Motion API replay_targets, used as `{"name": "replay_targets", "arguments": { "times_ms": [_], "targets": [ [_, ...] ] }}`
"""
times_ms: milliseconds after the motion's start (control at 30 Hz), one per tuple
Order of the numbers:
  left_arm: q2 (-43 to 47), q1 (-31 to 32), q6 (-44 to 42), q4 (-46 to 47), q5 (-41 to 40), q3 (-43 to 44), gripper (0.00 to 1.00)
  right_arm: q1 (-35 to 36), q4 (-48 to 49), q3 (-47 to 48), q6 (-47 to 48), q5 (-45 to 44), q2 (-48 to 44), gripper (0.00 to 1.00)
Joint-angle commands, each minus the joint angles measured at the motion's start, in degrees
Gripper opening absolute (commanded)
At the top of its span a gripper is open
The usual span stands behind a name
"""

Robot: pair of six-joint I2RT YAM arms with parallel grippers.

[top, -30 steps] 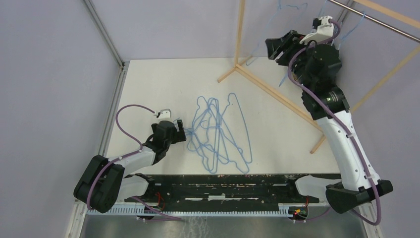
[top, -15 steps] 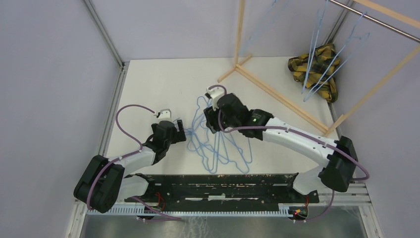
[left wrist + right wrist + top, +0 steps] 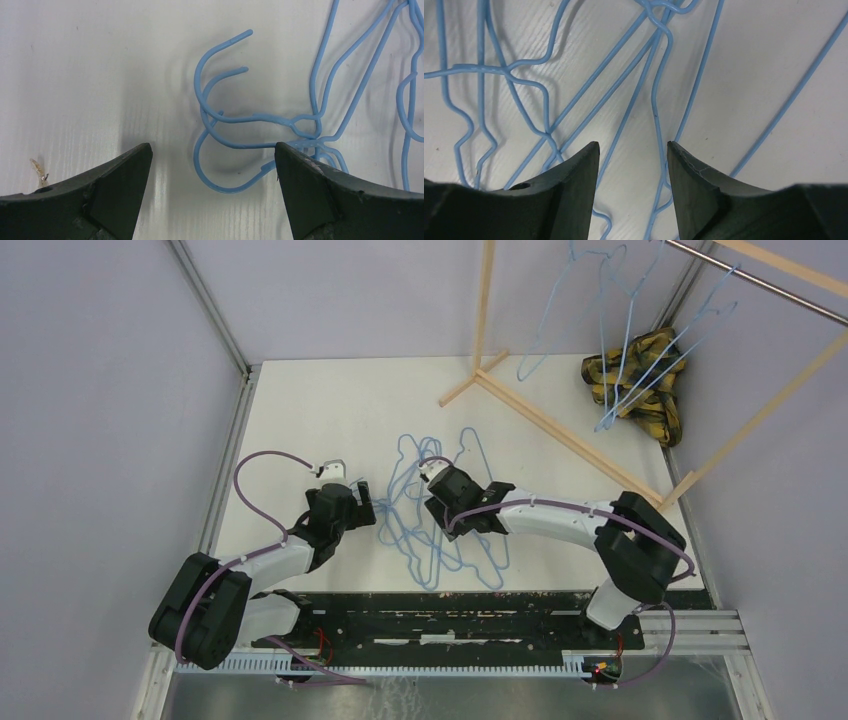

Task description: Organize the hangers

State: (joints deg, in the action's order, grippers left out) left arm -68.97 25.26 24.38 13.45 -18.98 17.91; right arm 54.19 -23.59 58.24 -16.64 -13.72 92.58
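Observation:
Several light-blue wire hangers (image 3: 425, 540) lie tangled in a heap on the white table. More hangers (image 3: 601, 423) hang from the rod at the back right. My left gripper (image 3: 368, 506) rests low at the heap's left edge. It is open, and in the left wrist view (image 3: 212, 150) the hangers' hooks (image 3: 228, 190) lie between its fingertips, untouched. My right gripper (image 3: 447, 508) points down over the middle of the heap. In the right wrist view (image 3: 633, 146) it stands open, with hanger wires (image 3: 655, 107) running between its jaws on the table.
A wooden rack frame (image 3: 560, 435) stands at the back right with a metal rod (image 3: 760, 280) across its top. A yellow-black plaid cloth (image 3: 655, 380) lies under the hung hangers. Grey walls enclose the table on the left and at the back.
My right arm has come down from the rack to the middle of the heap. The hangers on the rod have swung. The left arm has not moved.

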Motion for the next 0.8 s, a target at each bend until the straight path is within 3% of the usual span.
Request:
{"name": "replay_targets", "arguments": {
  "times_ms": [0,400,767],
  "targets": [
    [0.9,0.2,-0.6,2.5,-0.8,0.9,0.99,-1.7,4.4,1.2,2.0,-1.4,3.0,0.60],
    [1.8,0.3,-0.5,1.1,-1.3,1.8,0.99,-6.4,7.9,3.5,2.5,5.6,8.8,0.50],
    [4.9,0.3,-1.2,-11.3,-5.7,17.3,0.99,-7.5,4.7,5.1,2.8,7.7,7.2,0.36]
  ]
}}
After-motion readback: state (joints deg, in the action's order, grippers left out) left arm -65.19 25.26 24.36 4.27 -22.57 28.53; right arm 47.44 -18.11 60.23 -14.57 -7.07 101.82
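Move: Two close, crossing hanger wires, which the right hand goes for, lie about 3 cm ahead of it, neither left nor right, and some 5 cm below. Down at the same level, the outermost hanger's long bar runs roughly 9 cm to its right, level with it, and the cluster of hanger hooks lies 15 cm to its left and 2 cm ahead. From the left hand those wires lie about 18 cm right and 2 cm back. Sinking about 4 cm while reaching some 3 cm forward, the right hand brings its downward fingertips astride the two hanger wires near the table, then holds there as the fingers, already part closed, narrow further without shutting. Late on, the wide-open, empty left hand rises some 6 cm and forward 3 cm, away from the hooks. ##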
